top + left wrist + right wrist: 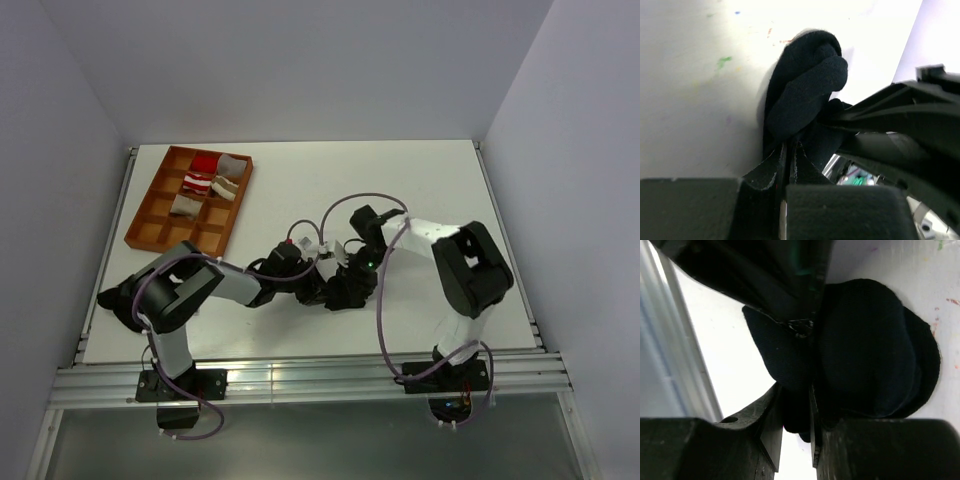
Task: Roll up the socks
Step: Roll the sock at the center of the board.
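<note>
A plain black sock (805,80) lies bunched on the white table, folded over itself into a thick lump (865,350). Both arms meet at it in the middle of the table. My left gripper (789,150) is shut on a thin edge of the black sock, its jaws almost touching. My right gripper (796,395) is shut on a fold of the same sock from the other side. In the top view the left gripper (316,284) and the right gripper (347,287) sit close together, and the sock is mostly hidden under them.
An orange compartment tray (150,215) stands at the back left of the table. It holds red-and-white striped bundles (203,172) and beige ones (230,178). The table's near edge with a metal rail (300,375) runs just behind the arm bases.
</note>
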You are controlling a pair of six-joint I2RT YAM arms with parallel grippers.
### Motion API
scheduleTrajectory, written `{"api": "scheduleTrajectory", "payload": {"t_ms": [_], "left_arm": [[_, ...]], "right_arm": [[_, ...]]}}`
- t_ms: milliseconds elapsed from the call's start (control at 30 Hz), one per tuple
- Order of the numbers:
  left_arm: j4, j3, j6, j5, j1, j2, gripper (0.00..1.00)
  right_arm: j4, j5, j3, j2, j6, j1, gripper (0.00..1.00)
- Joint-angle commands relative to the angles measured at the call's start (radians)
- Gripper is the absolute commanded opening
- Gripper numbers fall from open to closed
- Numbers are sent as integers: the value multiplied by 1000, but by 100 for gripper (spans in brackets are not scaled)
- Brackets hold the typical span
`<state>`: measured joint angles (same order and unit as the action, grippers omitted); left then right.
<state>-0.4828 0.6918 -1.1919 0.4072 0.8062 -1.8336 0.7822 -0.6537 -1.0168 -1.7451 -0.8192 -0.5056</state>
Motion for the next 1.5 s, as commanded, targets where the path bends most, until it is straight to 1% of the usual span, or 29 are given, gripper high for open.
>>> {"api": "scheduleTrajectory", "payload": {"t_ms": [0, 33, 100, 133, 167, 233, 267, 367, 400, 467, 500, 567, 667, 733, 767, 800, 867, 900, 1033, 1133, 1167, 1300, 1467], "left_arm": [[11, -83, -18, -125, 20, 33, 4], [-5, -93, -23, -139, 27, 40, 4], [-33, -115, -25, -189, 37, 68, 4], [-36, -120, -18, -211, 53, 76, 5], [-36, -127, -17, -261, 60, 94, 6], [-48, -136, -8, -297, 85, 108, 6], [-57, -150, -9, -333, 91, 120, 6], [-115, -199, -17, -386, 113, 157, 7], [-125, -212, -18, -428, 125, 169, 8], [-128, -248, -18, -491, 140, 213, 10], [-128, -261, -12, -548, 157, 227, 11], [-131, -294, 0, -594, 166, 272, 15], [-132, -310, 76, -663, 188, 330, 23], [-108, -279, 188, -677, 205, 350, 29], [-76, -259, 222, -697, 206, 352, 31], [-70, -243, 295, -703, 218, 350, 32], [-76, -210, 357, -728, 228, 346, 33], [-80, -204, 394, -734, 237, 344, 34], [-181, -207, 509, -702, 240, 343, 38], [-234, -186, 595, -628, 238, 320, 41], [-237, -175, 629, -581, 240, 309, 41], [-235, -121, 684, -481, 240, 243, 43], [-283, -103, 701, -436, 238, 179, 46]], "right_arm": [[182, -60, -98, -115, -40, 36, 18], [207, -66, -148, -143, -44, 42, 18], [273, -76, -196, -217, -57, 59, 18], [284, -72, -236, -256, -38, 62, 17], [288, -64, -253, -272, -26, 65, 17], [334, -55, -316, -327, -24, 67, 17], [353, -55, -336, -343, -23, 67, 17], [388, -35, -388, -378, -14, 68, 17], [391, -26, -396, -384, -15, 70, 17], [391, 0, -411, -393, -5, 68, 17], [390, 9, -422, -396, -1, 70, 17], [390, 26, -428, -402, 6, 67, 17], [374, 45, -425, -404, 18, 68, 17], [373, 48, -428, -413, 22, 68, 17], [370, 48, -428, -416, 22, 67, 17], [368, 51, -427, -419, 25, 67, 17], [364, 54, -427, -427, 28, 68, 17], [364, 55, -427, -433, 26, 68, 17], [356, 57, -421, -438, 29, 68, 17], [358, 55, -424, -444, 29, 67, 17], [359, 55, -425, -444, 31, 67, 17], [367, 49, -430, -447, 31, 68, 17], [379, 26, -439, -450, 34, 67, 17]]}}
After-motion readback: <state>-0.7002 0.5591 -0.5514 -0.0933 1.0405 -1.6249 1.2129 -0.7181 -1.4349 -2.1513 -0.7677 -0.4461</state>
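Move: The folded black sock bunches between the hands. From the left hand, whose nearly shut tips touch its left side, its middle lies about 3 cm to the right and 2 cm ahead, roughly 1 cm lower. From the right hand, already pinching its near right part, the middle is some 3 cm ahead, 2 cm left and 1 cm down. The wooden sock tray is far off, about 23 cm ahead and 37 cm left of the left hand. The right fingers keep their pinch on the sock, the hand easing about 1.5 cm forward while tilting some 25 degrees so the tips point further back, then holding. The left hand comes free, slides about 5 cm to the left, then swings back right and up over the sock, ending about 4.5 cm higher; its fingers open to nearly half and swing some 50 degrees to point further forward. ##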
